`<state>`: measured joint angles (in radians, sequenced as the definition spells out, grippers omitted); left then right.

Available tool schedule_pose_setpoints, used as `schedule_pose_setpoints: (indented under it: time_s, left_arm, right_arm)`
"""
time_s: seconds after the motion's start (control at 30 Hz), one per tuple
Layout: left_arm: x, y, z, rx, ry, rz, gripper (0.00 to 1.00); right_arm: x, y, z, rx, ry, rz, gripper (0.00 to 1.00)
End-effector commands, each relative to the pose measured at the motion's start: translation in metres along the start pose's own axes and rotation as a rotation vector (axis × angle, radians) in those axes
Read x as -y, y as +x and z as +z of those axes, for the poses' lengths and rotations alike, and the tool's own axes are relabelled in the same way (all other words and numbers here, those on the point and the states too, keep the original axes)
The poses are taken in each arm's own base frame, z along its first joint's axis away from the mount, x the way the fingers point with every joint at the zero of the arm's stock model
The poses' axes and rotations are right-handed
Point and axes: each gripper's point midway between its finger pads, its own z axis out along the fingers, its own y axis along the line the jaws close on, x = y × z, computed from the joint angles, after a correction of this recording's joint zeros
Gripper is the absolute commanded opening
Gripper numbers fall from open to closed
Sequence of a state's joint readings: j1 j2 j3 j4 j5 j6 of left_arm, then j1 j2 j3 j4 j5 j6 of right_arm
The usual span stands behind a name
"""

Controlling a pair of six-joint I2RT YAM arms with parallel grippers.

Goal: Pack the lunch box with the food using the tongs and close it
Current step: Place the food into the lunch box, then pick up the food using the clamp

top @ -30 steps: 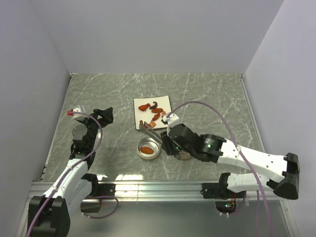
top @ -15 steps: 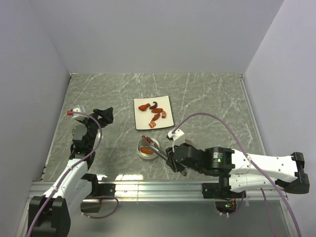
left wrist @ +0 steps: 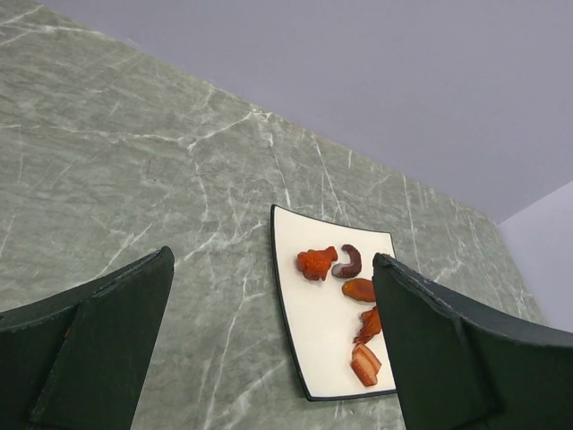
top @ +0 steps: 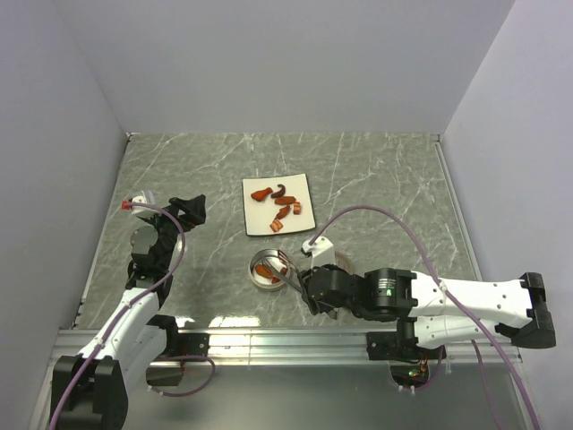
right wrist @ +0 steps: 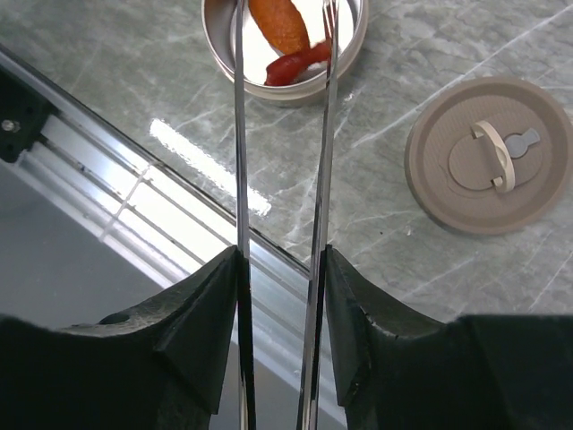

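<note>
The lunch box is a round silver tin standing open near the table's front edge. Its brown lid lies flat on the table beside it, handle up. My right gripper is shut on the tongs, whose two arms stand spread with their tips over the tin. An orange piece and a red piece of food lie inside it, the red one touching one tong tip. More food lies farther back. My left gripper is open, holding nothing.
The remaining food sits on a white square plate just beyond the tin. A metal rail runs along the table's near edge, close under the right gripper. Pale walls enclose the left, back and right.
The right arm drew back from the plate's near edge to the tin, carrying a red piece in the tongs. The tongs' arms have now spread. The left arm has not moved.
</note>
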<state>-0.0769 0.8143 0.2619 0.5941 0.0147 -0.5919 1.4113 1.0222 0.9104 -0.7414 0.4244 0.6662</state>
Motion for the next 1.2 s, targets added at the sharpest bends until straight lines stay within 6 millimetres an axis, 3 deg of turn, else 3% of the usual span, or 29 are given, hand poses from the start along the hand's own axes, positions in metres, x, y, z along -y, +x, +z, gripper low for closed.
schedule_pose_setpoints:
  time_s: [0.0, 0.37, 0.63, 0.7, 1.17]
  left_arm:
    - [0.008, -0.008, -0.001, 0.030, 0.040, -0.009, 0.99]
    - [0.007, -0.007, 0.000, 0.029, 0.037, -0.008, 0.99]
    - [0.006, -0.006, 0.001, 0.027, 0.031, -0.008, 0.99]
    - [0.006, -0.006, 0.001, 0.028, 0.033, -0.008, 0.99]
    - [0.004, -0.003, 0.004, 0.018, 0.025, -0.009, 0.99]
  right_arm:
    - [0.000, -0.012, -0.002, 0.035, 0.028, 0.012, 0.50]
    - [0.018, -0.040, -0.004, 0.118, 0.091, 0.050, 0.52]
    - [0.050, -0.081, 0.019, 0.166, 0.150, 0.089, 0.52]
    - [0.051, -0.091, 0.024, 0.179, 0.129, 0.083, 0.52]
    - [0.096, -0.105, 0.072, 0.115, 0.267, 0.117, 0.52]
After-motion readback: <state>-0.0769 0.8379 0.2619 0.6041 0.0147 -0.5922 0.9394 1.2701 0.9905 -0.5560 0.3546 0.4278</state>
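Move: The bacon piece at the plate's right side lies about 29 cm ahead of the right hand, 4 cm to its left and 13 cm below; the nearer bacon piece is some 24 cm ahead and 8 cm left. The lunch box, with the tong tips still in it, is roughly 10 cm ahead and 10 cm left, the lid 9 cm ahead and 6 cm right. From the left hand, the right-side piece lies about 10 cm ahead, 23 cm right and 19 cm below. The tongs, kept spread in the right hand's fingers, come out of the lunch box and are carried some 14 cm forward to the plate, towards the bacon piece at its right side. The hand hardly moves at first, then sweeps ahead, turning about 15 degrees clockwise, drifting slightly right, and sinks a couple of centimetres at the end. ##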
